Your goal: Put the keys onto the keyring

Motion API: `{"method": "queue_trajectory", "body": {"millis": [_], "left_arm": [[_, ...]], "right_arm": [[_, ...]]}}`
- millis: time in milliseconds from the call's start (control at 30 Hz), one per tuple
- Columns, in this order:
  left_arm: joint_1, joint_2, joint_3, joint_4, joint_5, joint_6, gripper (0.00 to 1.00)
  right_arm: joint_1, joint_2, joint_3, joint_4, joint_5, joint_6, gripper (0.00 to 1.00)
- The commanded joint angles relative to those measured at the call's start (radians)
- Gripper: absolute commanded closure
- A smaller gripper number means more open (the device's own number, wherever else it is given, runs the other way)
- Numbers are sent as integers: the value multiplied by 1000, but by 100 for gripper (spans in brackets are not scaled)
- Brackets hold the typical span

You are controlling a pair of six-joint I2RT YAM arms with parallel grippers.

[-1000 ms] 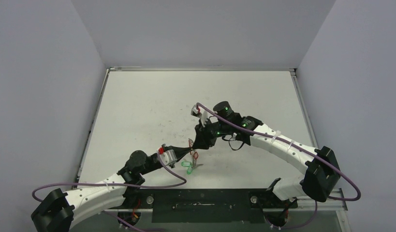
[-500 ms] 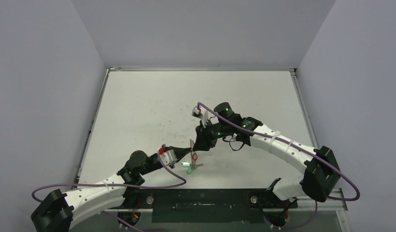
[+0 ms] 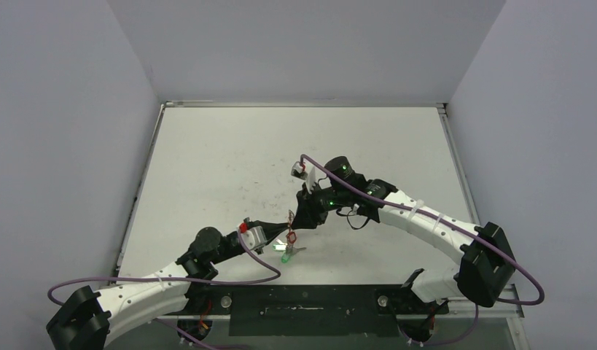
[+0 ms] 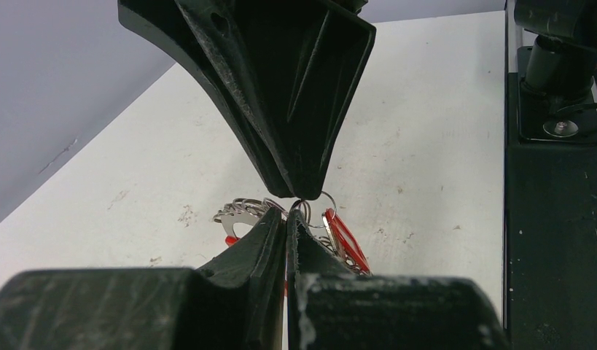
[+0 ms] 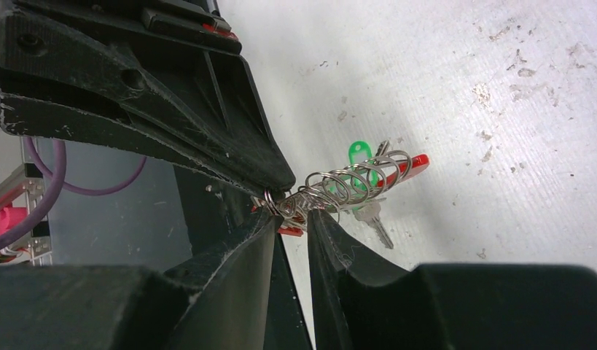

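Observation:
The keyring (image 3: 289,221) hangs above the table between both grippers. My left gripper (image 4: 286,219) is shut on its red arc, a sliver of which shows between the pads. The fringe of silver loops (image 5: 353,182) runs out past my right gripper (image 5: 291,213), whose fingertips are part open around the loops at the near end, right against the left gripper's tips. A red-tagged key (image 4: 345,240) hangs from the loops beside the left fingers. A green-tagged key (image 5: 359,154) lies on the table under the ring, its silver blade (image 5: 374,222) pointing to the right.
The white table (image 3: 229,160) is walled on three sides by grey panels. A black base rail (image 3: 302,302) with the arm mounts runs along the near edge. Purple cables (image 3: 259,266) loop beside both arms.
The right gripper has edged slightly down toward the left gripper, and the keyring between them has tilted a little. Only the left grip holds; the green-tagged key has not moved.

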Motion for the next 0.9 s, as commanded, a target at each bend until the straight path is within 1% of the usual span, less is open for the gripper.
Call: {"method": "queue_trajectory", "body": {"millis": [0,300,400,433,567,667,867], "left_arm": [[-2,-15,16,55,-13,10,100],[-2,-12,17,54,-14,14,100],[-2,-12,16,54,-16,14,100],[-2,-13,16,54,-16,14,100],[-2,-15,15,53,-18,15,100],[-2,-18,16,52,-20,17,100],[-2,-26,11,45,-23,16,100]], "right_arm": [[-4,-9,-9,74,-46,35,75],[-2,-3,-32,117,-68,79,75],[-1,0,-40,118,-69,82,76],[-1,0,-43,118,-70,81,78],[-1,1,-42,90,-60,64,93],[-3,-1,-36,49,-45,36,100],[-12,-8,-33,-4,-29,-5,100]]}}
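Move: The red-tagged key's small ring is right at the right fingertips, about 1 cm left and 1 cm below that hand, level in depth. The red tag hangs some 3 cm beneath the ring, and a green tag about 8 cm beneath it and 1 cm nearer the base. From the left hand, already pinching the keyring, the small ring lies about 2 cm right, level in depth and 1 cm lower. Right fingers shut, seemingly on the red-tagged key's ring, easing about 0.5 cm back and down; left keeps holding keyring. ##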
